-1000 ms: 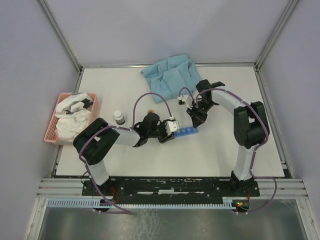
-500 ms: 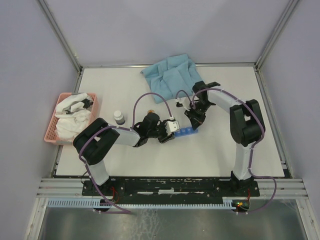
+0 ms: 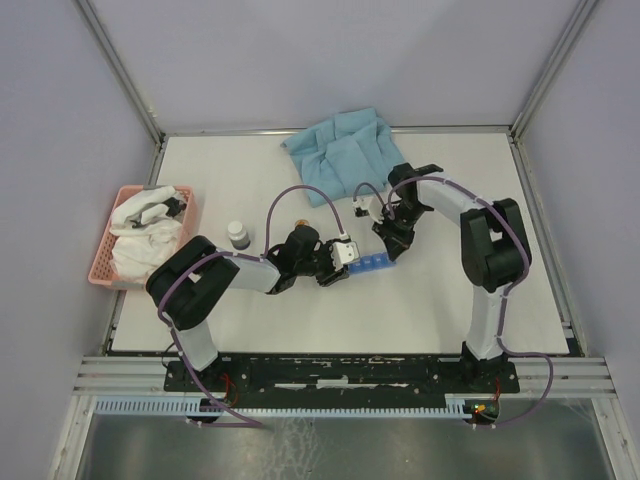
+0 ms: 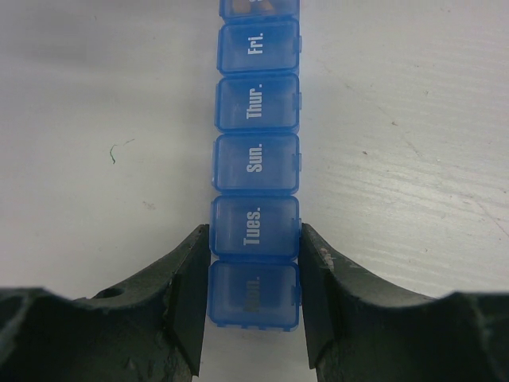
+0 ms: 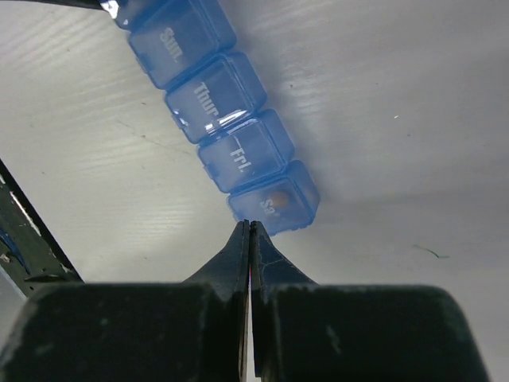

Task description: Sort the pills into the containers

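Note:
The containers are one bright-blue pill-organiser strip (image 3: 368, 264) lying mid-table, its lids down. My left gripper (image 4: 253, 235) is shut on its near end, a finger on each side of the "Tues." compartment (image 4: 254, 230) and the one below it. My right gripper (image 5: 250, 226) is shut with nothing between its fingers. Its tips sit at the edge of the strip's far end compartment (image 5: 278, 203). An orange pill (image 5: 276, 198) shows through that lid. In the top view the right gripper (image 3: 392, 246) hovers over the strip's right end.
A small bottle with a white cap (image 3: 239, 235) stands left of the left arm. A pink basket (image 3: 103, 254) holding white cloths sits at the left edge. A crumpled blue cloth (image 3: 340, 150) lies at the back.
The right arm has shifted slightly left and down toward the strip's right end. The left arm and the strip have not moved.

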You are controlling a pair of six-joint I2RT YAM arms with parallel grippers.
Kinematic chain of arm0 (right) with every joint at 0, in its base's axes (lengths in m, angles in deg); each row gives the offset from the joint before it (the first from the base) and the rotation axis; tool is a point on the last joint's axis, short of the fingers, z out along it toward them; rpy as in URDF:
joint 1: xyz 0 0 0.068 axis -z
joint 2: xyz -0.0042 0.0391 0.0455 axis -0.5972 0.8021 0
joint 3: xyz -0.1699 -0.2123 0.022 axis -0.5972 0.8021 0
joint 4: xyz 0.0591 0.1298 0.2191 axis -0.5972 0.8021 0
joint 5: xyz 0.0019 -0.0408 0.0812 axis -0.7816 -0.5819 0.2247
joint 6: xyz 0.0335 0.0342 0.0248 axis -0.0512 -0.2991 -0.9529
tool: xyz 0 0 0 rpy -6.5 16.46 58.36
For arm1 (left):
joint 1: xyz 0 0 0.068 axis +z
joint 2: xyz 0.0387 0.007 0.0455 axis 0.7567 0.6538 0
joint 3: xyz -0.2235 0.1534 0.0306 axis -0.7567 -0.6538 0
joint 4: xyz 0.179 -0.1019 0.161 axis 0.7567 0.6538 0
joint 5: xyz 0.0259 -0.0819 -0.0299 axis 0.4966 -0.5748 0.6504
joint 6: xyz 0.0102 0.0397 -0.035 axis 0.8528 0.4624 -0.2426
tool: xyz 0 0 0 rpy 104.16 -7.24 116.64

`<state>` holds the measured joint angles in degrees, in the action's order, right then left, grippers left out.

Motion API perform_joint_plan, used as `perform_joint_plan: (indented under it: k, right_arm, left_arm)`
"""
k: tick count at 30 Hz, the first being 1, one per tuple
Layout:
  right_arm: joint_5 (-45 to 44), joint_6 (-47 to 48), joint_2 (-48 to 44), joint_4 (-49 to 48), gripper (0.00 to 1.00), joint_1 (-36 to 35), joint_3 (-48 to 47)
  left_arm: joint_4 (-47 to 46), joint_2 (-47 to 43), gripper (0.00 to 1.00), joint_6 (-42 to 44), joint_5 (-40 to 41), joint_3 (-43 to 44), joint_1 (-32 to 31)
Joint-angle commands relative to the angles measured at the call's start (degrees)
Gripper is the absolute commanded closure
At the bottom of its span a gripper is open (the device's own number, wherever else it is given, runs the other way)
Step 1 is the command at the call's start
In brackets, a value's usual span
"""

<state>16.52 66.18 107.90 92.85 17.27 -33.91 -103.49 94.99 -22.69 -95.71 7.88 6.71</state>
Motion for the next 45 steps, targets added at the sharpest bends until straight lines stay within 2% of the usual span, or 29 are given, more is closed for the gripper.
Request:
perform_joint_plan:
  k: [1, 6, 14, 17, 23, 26, 27, 31, 36, 38, 40, 43, 45]
  right_arm:
    - [-4.22, -0.99, 4.52, -0.20, 0.99, -0.82, -0.44]
    - [-5.31, -2.63, 4.98, -0.64, 0.99, -0.75, -1.11]
    - [6.75, 1.69, -2.81, 3.50, 0.99, 2.38, -1.82]
    - [7.62, 1.28, -6.71, 1.01, 0.97, 3.35, -0.50]
    - [7.32, -0.86, -13.96, -4.89, 0.92, 4.47, 2.79]
    - [7.77, -1.56, -16.68, -6.68, 0.88, 4.99, 3.87]
    - [8.00, -1.71, -17.49, -7.17, 0.87, 5.27, 4.21]
    - [9.32, -2.08, -21.09, -8.32, 0.86, 6.39, 4.93]
    - [10.97, -2.78, -27.98, -11.36, 0.80, 8.09, 7.59]
    - [12.08, -3.50, -31.59, -13.21, 0.76, 9.27, 8.68]
    - [13.35, -4.47, -35.43, -15.23, 0.68, 10.43, 9.97]
    - [14.89, -7.66, -41.37, -18.81, 0.37, 12.13, 12.10]
    - [15.00, -11.33, -45.08, -21.07, 0.23, 13.40, 12.91]
  left_arm:
    - [-0.29, 0.66, 0.83, 1.25, -1.24, 1.57, 0.01]
    - [-0.63, 0.32, 0.83, 1.34, -1.39, 1.10, 0.01]
    - [-1.04, 0.04, 0.82, 0.94, -1.31, 0.92, 0.01]
    - [-0.74, -0.31, 0.69, -0.93, -1.19, 1.69, 0.01]
    - [-2.04, -2.64, 0.34, -7.11, 0.37, 2.36, 0.01]
    - [-4.04, -6.35, 0.18, -10.13, 0.03, 1.31, 0.01]
    - [-4.37, -7.97, 0.10, -11.12, -0.22, 0.97, 0.01]
    - [-5.64, -14.77, 0.07, -15.87, -0.94, -0.90, -0.16]
    - [-10.19, -26.45, 0.07, -27.18, -1.89, -6.66, -0.13]
    - [-10.54, -32.19, 0.07, -31.95, -1.66, -8.93, -0.09]
    - [-9.23, -39.49, 0.01, -36.63, -0.56, -10.36, -0.08]
    - [-4.95, -48.53, 0.01, -41.23, 2.81, -10.77, 0.05]
    - [-1.83, -54.11, 0.01, -44.83, 8.28, -10.37, 0.17]
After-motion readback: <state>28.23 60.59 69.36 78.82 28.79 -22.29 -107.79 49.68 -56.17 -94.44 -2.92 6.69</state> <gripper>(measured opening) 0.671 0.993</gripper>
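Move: The right hand, fingers shut, is just over the organizer's Saturday compartment, whose middle lies about 3 cm below, 1 cm nearer the base and 1 cm to the left. The blue cloth is some 23 cm ahead and 10 cm left of this hand. The left hand holds the organizer's other end; its middle is about 5 cm to the right, 1 cm ahead and 1 cm below. From the left hand, the amber bottle stands roughly 6 cm ahead and 9 cm left. Downward first, the right hand dips about 2 cm towards the Saturday lid and pauses, then climbs some 20 cm away from it, drifting right, fingers opening and tips swinging forward and up. Meanwhile the left hand, still at first, opens wide, lets go of the organizer and lifts about 24 cm, then also drawing back and slightly left as its fingers tip up nearly level. ##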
